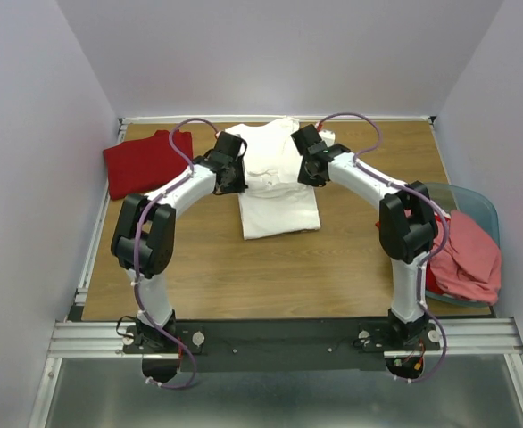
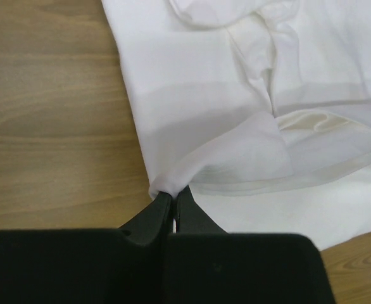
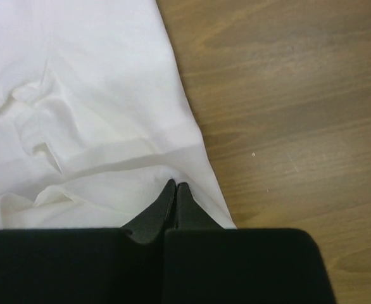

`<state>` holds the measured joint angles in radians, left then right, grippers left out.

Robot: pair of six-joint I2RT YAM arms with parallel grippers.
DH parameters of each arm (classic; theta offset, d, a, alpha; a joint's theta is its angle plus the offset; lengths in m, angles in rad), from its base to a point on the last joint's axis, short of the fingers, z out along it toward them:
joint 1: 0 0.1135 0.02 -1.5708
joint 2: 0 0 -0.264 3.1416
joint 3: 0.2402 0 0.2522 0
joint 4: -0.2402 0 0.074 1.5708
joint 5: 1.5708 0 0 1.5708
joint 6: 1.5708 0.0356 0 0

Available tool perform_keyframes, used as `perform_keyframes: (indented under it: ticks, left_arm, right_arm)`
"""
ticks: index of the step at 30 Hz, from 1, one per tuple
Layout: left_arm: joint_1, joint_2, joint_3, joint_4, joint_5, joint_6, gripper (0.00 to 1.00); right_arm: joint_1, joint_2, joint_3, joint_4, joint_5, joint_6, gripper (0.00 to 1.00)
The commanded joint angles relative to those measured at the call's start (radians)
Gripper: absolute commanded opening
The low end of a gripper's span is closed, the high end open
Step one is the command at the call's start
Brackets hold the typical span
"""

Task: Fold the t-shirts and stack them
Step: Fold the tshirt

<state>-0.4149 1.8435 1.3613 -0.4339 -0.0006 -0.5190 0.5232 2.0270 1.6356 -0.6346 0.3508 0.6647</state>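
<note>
A large white t-shirt lies partly folded in the middle of the wooden table. My left gripper is shut on its left edge; the left wrist view shows the white t-shirt pinched and lifted at the tips of my left gripper. My right gripper is shut on the right edge, and in the right wrist view the white t-shirt is pinched at my right gripper. A dark red t-shirt lies folded at the back left. Pink and red t-shirts sit in the bin.
A teal plastic bin stands at the table's right edge, beside my right arm. A metal rail runs along the table's left side. Bare wood lies between the white shirt and the arm bases.
</note>
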Motion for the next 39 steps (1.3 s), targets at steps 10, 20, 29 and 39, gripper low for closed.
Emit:
perform_keyframes:
  ticks: [10, 20, 29, 39]
  left_arm:
    - [0.093, 0.189, 0.309, -0.088, 0.018, 0.082, 0.59]
    - [0.117, -0.009, 0.299, -0.036, -0.006, 0.080, 0.94]
    - [0.010, -0.153, -0.169, 0.090, 0.145, 0.096, 0.94]
    - [-0.041, -0.165, -0.333, 0.093, 0.149, 0.044, 0.89]
  right_arm:
    - [-0.052, 0.174, 0.279, 0.007, -0.070, -0.102, 0.43]
    - [-0.054, 0.109, 0.442, 0.009, -0.143, -0.165, 0.78]
    - [-0.054, -0.085, -0.007, 0.041, -0.279, -0.151, 0.77]
    - [-0.054, -0.277, -0.373, 0.104, -0.329, -0.116, 0.76]
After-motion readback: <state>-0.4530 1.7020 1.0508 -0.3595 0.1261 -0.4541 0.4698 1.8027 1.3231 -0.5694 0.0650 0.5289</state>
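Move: Each hand holds a corner of the white t-shirt's raised hem, the two about 16 cm apart. From the left hand the spot on the shirt's upper half where the hem goes is about 7 cm straight ahead and 4 below; its near left corner is some 11 cm back, level sideways, and the red folded shirt lies roughly 23 cm left and 6 ahead. From the right hand the laying spot is also about 7 cm ahead, with the near right corner 10 cm back and 1 right. Both hands carry the pinched hem forward, nearly level, over the shirt's upper half for about 5 cm, then open wide and let go while still going forward, rising some 10–12 cm clear as the fingers tip up. They then swing back and down over the folded part towards its two near corners, ending 7–8 cm behind where they began, the left about 4 cm lower and the right about 1 cm, fingers still wide open and the right wrist turned some 10 degrees counter-clockwise. ##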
